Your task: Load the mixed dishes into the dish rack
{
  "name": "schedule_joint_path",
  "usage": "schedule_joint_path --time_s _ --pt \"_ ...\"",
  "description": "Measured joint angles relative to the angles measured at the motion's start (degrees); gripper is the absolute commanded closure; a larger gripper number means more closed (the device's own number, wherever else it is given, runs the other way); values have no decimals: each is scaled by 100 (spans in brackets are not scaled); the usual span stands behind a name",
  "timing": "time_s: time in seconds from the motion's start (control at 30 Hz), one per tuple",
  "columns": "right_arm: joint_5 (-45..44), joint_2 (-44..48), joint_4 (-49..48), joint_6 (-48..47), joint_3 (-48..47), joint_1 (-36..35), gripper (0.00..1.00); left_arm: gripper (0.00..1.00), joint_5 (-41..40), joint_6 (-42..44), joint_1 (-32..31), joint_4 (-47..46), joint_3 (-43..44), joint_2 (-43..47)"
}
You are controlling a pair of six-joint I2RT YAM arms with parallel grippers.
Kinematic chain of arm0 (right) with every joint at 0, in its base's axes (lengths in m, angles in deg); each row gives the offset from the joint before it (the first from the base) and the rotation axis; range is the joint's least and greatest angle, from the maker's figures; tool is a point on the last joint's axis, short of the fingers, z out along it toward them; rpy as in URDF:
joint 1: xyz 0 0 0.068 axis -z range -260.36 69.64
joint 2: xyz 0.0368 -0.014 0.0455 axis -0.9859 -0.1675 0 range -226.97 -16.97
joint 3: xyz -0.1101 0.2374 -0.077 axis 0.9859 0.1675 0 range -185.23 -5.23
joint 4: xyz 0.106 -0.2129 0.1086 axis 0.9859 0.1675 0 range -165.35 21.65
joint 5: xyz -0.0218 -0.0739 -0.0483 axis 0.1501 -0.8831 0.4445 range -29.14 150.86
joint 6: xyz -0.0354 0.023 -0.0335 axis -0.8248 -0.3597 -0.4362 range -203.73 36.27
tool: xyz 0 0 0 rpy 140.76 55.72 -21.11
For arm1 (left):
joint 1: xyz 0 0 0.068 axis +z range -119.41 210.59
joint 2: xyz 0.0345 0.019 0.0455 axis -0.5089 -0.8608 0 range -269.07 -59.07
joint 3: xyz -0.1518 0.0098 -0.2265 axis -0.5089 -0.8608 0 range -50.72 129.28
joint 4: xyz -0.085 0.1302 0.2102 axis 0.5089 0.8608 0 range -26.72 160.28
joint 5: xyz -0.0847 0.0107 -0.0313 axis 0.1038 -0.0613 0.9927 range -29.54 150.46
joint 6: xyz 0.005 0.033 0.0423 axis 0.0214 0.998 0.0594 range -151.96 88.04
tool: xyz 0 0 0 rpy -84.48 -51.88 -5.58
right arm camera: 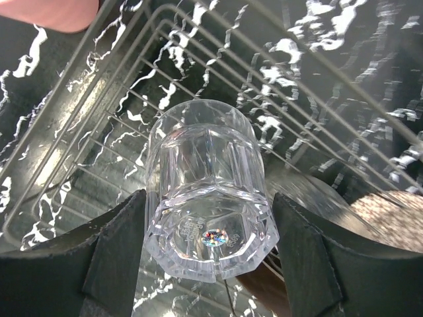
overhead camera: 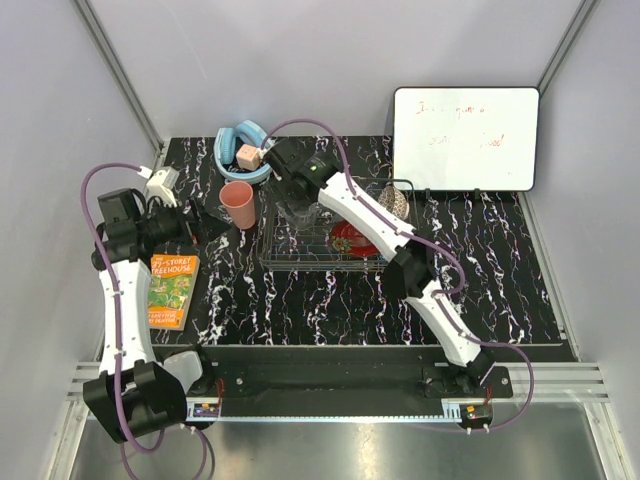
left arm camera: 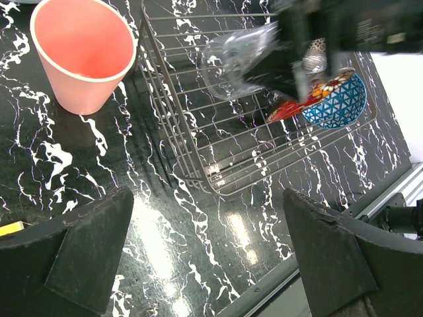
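Observation:
My right gripper (overhead camera: 292,203) is shut on the clear glass tumbler (right arm camera: 208,191), held tilted with its base toward the wrist camera, above the left end of the silver wire dish rack (overhead camera: 300,264). The left wrist view shows the tumbler (left arm camera: 234,59) above the rack (left arm camera: 198,177). In the rack lie the red floral bowl (left arm camera: 289,109), the blue patterned bowl (left arm camera: 338,99) and the pale speckled bowl (overhead camera: 396,203). The salmon-pink cup (overhead camera: 238,203) stands upright on the table left of the rack. My left gripper (left arm camera: 208,257) is open and empty, near the cup. I cannot make out the clear glass bowl.
A light-blue headphone-like ring with a pink block (overhead camera: 241,151) lies behind the cup. A white framed whiteboard (overhead camera: 465,137) leans at the back right. A book (overhead camera: 172,288) and a white adapter (overhead camera: 162,182) lie at the left by my left arm.

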Motion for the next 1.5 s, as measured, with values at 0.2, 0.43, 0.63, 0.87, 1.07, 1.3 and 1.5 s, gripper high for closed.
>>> schedule_joint_path --time_s 0.2,0.43,0.63,0.87,1.07,1.3,1.5 --pt "308 -551 -201 -20 0 -11 100 1 -7 15 0 -70 -92 0" --pt "496 -710 -455 -35 -2 -7 100 1 -17 83 0 -153 -199 0" --pt "708 -780 -680 -57 -7 39 100 1 -17 105 0 -173 -238 0" --pt "649 -844 -981 -170 0 83 100 1 -63 127 0 -179 -256 0" --pt "439 -859 -1259 -271 107 83 96 1 -138 131 0 -199 -302 -4" --pt "317 -623 -1801 -271 673 87 37 1 -195 131 0 -223 -310 -114" --pt "282 -485 -1928 -278 1008 90 0 1 -247 127 0 -280 -310 -162"
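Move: The right hand holds the clear cup above the rack; the free spot in the rack's far left corner lies about 4 cm ahead, 4 cm left and 10 cm below it. The pink cup stands some 15 cm left and 3 cm ahead; the red plate leans about 14 cm right and 6 cm back. From the left hand, that rack spot is roughly 17 cm right, 6 cm ahead, 16 cm down. The right hand lowers the clear cup about 7 cm into the rack, eases left, then forward, and opens. ##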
